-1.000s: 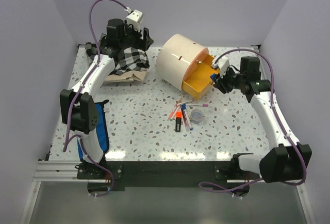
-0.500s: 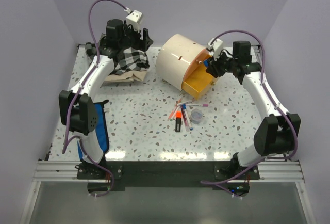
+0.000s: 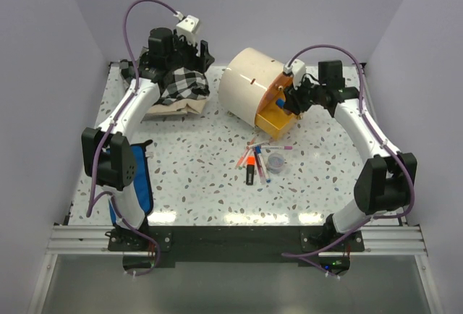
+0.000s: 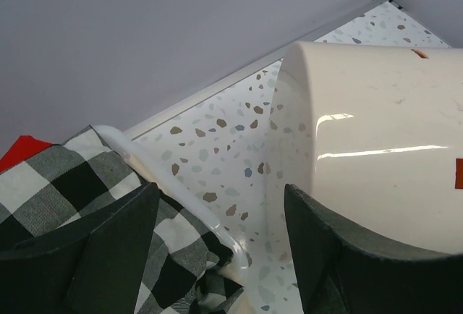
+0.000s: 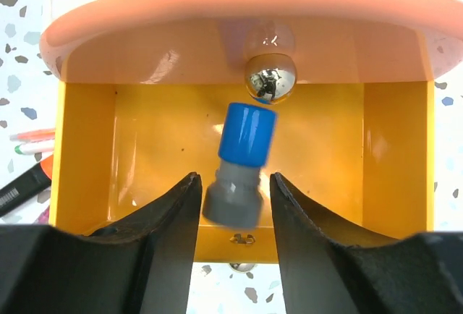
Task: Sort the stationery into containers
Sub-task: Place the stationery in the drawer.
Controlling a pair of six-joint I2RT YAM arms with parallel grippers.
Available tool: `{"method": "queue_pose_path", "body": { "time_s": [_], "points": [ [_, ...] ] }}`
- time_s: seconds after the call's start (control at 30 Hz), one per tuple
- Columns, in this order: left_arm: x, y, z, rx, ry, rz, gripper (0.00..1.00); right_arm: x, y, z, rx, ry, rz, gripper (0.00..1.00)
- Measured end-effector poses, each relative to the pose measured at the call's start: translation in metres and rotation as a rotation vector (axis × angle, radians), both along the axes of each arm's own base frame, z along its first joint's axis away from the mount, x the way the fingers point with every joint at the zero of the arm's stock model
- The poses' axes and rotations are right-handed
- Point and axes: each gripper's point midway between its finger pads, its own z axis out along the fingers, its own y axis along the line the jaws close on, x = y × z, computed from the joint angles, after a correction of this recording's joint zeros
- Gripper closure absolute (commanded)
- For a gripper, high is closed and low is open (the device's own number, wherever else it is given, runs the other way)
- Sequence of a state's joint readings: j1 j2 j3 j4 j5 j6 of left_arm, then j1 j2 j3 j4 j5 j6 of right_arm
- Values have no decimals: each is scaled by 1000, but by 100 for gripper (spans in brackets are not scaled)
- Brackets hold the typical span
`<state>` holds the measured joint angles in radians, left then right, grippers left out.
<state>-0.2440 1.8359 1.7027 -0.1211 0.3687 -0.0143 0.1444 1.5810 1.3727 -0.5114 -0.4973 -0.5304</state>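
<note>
The cream drum cabinet (image 3: 248,81) lies on its side with an orange drawer (image 3: 278,116) pulled out. My right gripper (image 3: 290,99) hovers over that drawer. In the right wrist view its jaws (image 5: 235,184) stand open, with a blurred blue-and-grey stick (image 5: 242,162) loose between them, gaps on both sides, over the drawer floor (image 5: 94,155) below a shiny knob (image 5: 270,77). Pens, an orange highlighter (image 3: 250,163) and a clear round pot (image 3: 276,160) lie mid-table. My left gripper (image 3: 197,59) is open and empty above the checked cloth (image 4: 65,184), beside the cabinet (image 4: 376,126).
The black-and-white checked cloth pile (image 3: 181,84) rests on a brown sheet at the back left. A clear plastic rim (image 4: 181,191) curves beside the cloth. A blue pad (image 3: 139,184) lies on the table by the left arm's base. Walls close the table at the back and sides.
My right arm swung left, from beside the drawer to right above it. The blue-and-grey stick now sits loose between the jaws. The left arm has not moved.
</note>
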Motion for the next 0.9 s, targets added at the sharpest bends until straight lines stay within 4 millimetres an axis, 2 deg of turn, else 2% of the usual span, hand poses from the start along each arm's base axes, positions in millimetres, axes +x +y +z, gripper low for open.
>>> {"method": "queue_pose_path", "body": {
  "time_s": [0.13,0.23,0.33,0.43,0.47,0.5,0.53,0.63,0.67,0.83,0.87,0.9],
  "points": [
    [0,0,0,0,0,0,25,-7,-1,2,-2,16,-2,44],
    [0,0,0,0,0,-1,25,-22,-3,14,-13,6,23,41],
    [0,0,0,0,0,-1,25,-50,-3,35,-41,-44,108,37],
    [0,0,0,0,0,-1,19,-87,-6,39,-77,-53,190,32],
    [0,0,0,-1,0,-2,13,-96,-6,35,-88,-35,205,31],
    [0,0,0,0,0,-3,2,-107,-7,29,-99,-8,222,30],
    [-1,0,0,0,2,-3,0,-117,-7,21,-107,32,233,29],
    [-1,0,-1,-4,11,0,0,-140,-5,-8,-145,163,255,24],
    [-1,0,-2,-5,15,1,0,-149,-3,-19,-162,211,268,19],
    [-12,4,-14,-4,52,19,0,-177,2,-70,-261,392,298,17],
    [-16,6,-16,-3,61,22,0,-178,2,-76,-273,405,294,11],
    [-20,7,-17,0,67,25,0,-178,3,-82,-287,417,288,2]
  ]
}}
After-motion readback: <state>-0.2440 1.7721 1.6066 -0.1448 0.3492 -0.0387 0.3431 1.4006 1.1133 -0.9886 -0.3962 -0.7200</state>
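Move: The right hand is over the open yellow drawer, its middle about 3 cm ahead, 2 left and 8 below; the blue-grey bottle hangs just past the fingertips, 2 cm ahead, 3 left and 3 lower. The clip box lies some 16 cm back, 7 left and 18 below, the blue-capped marker 4 cm left of it and the pink marker 5 cm beyond it. From the left hand, the clip box is about 27 cm back, 25 right, 27 down. Opening wider, right hand swings about 18 cm back, then down, towards the clip box; left backs off, opening. ##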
